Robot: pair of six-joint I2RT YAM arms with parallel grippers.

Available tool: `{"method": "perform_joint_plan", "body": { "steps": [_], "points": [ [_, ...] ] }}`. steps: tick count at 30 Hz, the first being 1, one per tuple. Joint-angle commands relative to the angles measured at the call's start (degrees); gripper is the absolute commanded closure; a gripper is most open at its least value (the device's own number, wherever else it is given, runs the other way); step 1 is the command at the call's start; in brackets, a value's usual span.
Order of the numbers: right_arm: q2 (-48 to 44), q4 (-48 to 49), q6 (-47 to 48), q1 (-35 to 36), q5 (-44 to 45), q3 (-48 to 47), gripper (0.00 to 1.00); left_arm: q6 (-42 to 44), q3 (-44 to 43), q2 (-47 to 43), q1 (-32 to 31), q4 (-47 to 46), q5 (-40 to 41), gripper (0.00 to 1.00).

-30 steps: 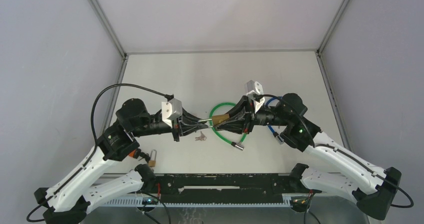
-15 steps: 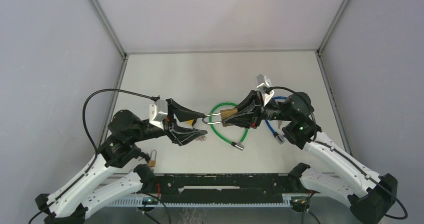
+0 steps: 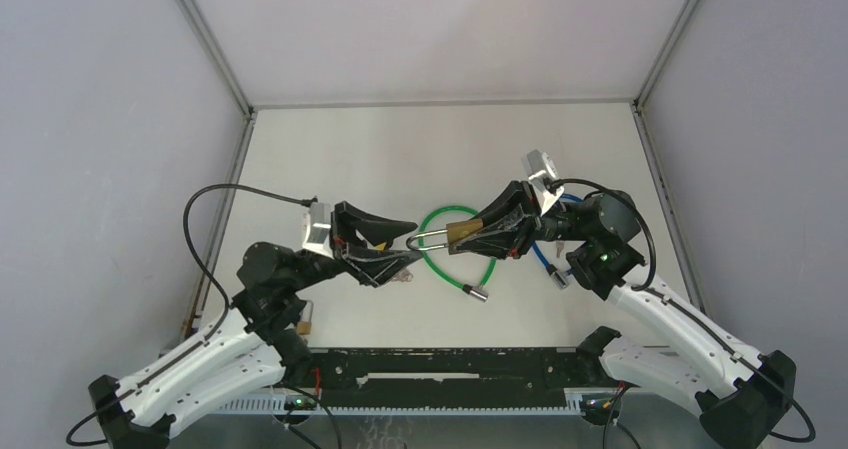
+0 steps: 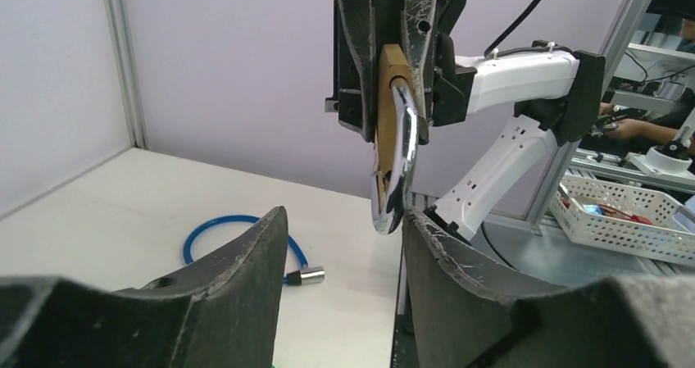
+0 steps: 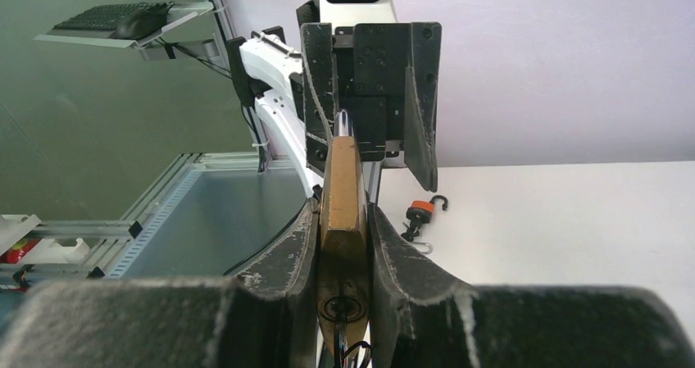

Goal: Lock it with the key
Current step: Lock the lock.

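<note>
My right gripper (image 3: 464, 233) is shut on a brass padlock (image 3: 466, 231), held above the table with its silver shackle (image 3: 425, 239) pointing left. In the right wrist view both fingers press the lock's flat sides (image 5: 342, 189); its keyhole (image 5: 340, 306) faces the camera, and a small dark ring shows under it. My left gripper (image 3: 412, 242) stands open and faces the shackle. In the left wrist view the shackle's bend (image 4: 399, 167) hangs just beside the right fingertip (image 4: 412, 217), with the left gripper (image 4: 344, 214) holding nothing. A small bunch of keys (image 3: 404, 275) lies on the table under the left gripper.
A green cable loop (image 3: 447, 261) lies under the padlock, its metal end at the near side. A blue cable (image 3: 543, 257) lies under my right arm and also shows as a blue cable (image 4: 215, 230) in the left wrist view. A small orange padlock (image 5: 420, 211) lies on the table.
My left gripper, shut at the shackle a second ago, has opened and drawn back to the left. My right gripper has moved a little to the right with the padlock.
</note>
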State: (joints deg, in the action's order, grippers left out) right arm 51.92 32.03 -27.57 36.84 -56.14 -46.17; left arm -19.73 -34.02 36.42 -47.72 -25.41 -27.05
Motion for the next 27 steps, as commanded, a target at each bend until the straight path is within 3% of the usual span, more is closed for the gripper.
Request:
{"method": "perform_joint_plan", "body": {
  "steps": [1, 6, 11, 19, 24, 27],
  "points": [
    [-1.67, 4.46, 0.56, -0.19, 1.99, -3.10, 1.00, 0.66, 1.59, -1.40, -1.03, -10.45, 3.05, 0.44],
    [-1.65, 3.91, 1.47, -0.19, 2.51, -3.22, 1.00, 1.02, 1.90, -0.81, -1.22, -10.63, 2.67, 0.49],
    [-1.25, 3.76, 1.76, -0.17, 2.39, -3.67, 1.00, 0.58, 1.30, 0.38, -1.70, -10.65, 2.20, 0.64],
    [-1.38, 1.05, 3.48, -0.19, 2.64, -4.86, 1.00, 0.10, 0.30, 1.71, -2.02, -8.64, 1.73, 0.62],
    [-1.55, 0.38, 4.14, -0.21, 3.12, -4.89, 1.00, 0.23, -0.09, 2.28, -2.34, -9.40, -0.61, 0.97],
    [-1.41, 0.72, 5.39, -0.18, 4.27, -4.89, 1.00, -0.83, -0.32, 2.92, -2.55, -10.30, -2.48, 1.00]
  ]
}}
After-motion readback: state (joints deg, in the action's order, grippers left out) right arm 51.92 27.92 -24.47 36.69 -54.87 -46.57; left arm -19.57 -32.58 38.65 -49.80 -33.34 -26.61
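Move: The padlock's shackle stands out towards the left hand, its bow already between the open fingers: its middle is some 3 cm to that hand's right, 1 cm back and 1 cm higher. The brass body is 7 cm to its right, about level with it. On the table some 37 cm below lie the loose keys, 9 cm ahead and 4 cm left, and the green cable, 15 cm ahead and 8 cm right. From the right hand, which holds the body, the shackle lies 5 cm left, 1 cm back and 1 cm up. The left fingers close on the bow of the shackle and end pinching it: the hand first rises about 2 cm around it, tipping its fingers up some 5 degrees, then sinks back about 1 cm while easing right towards the padlock body, and shuts. The right hand keeps its grip on the brass body and drifts about 1 cm forward and down. ##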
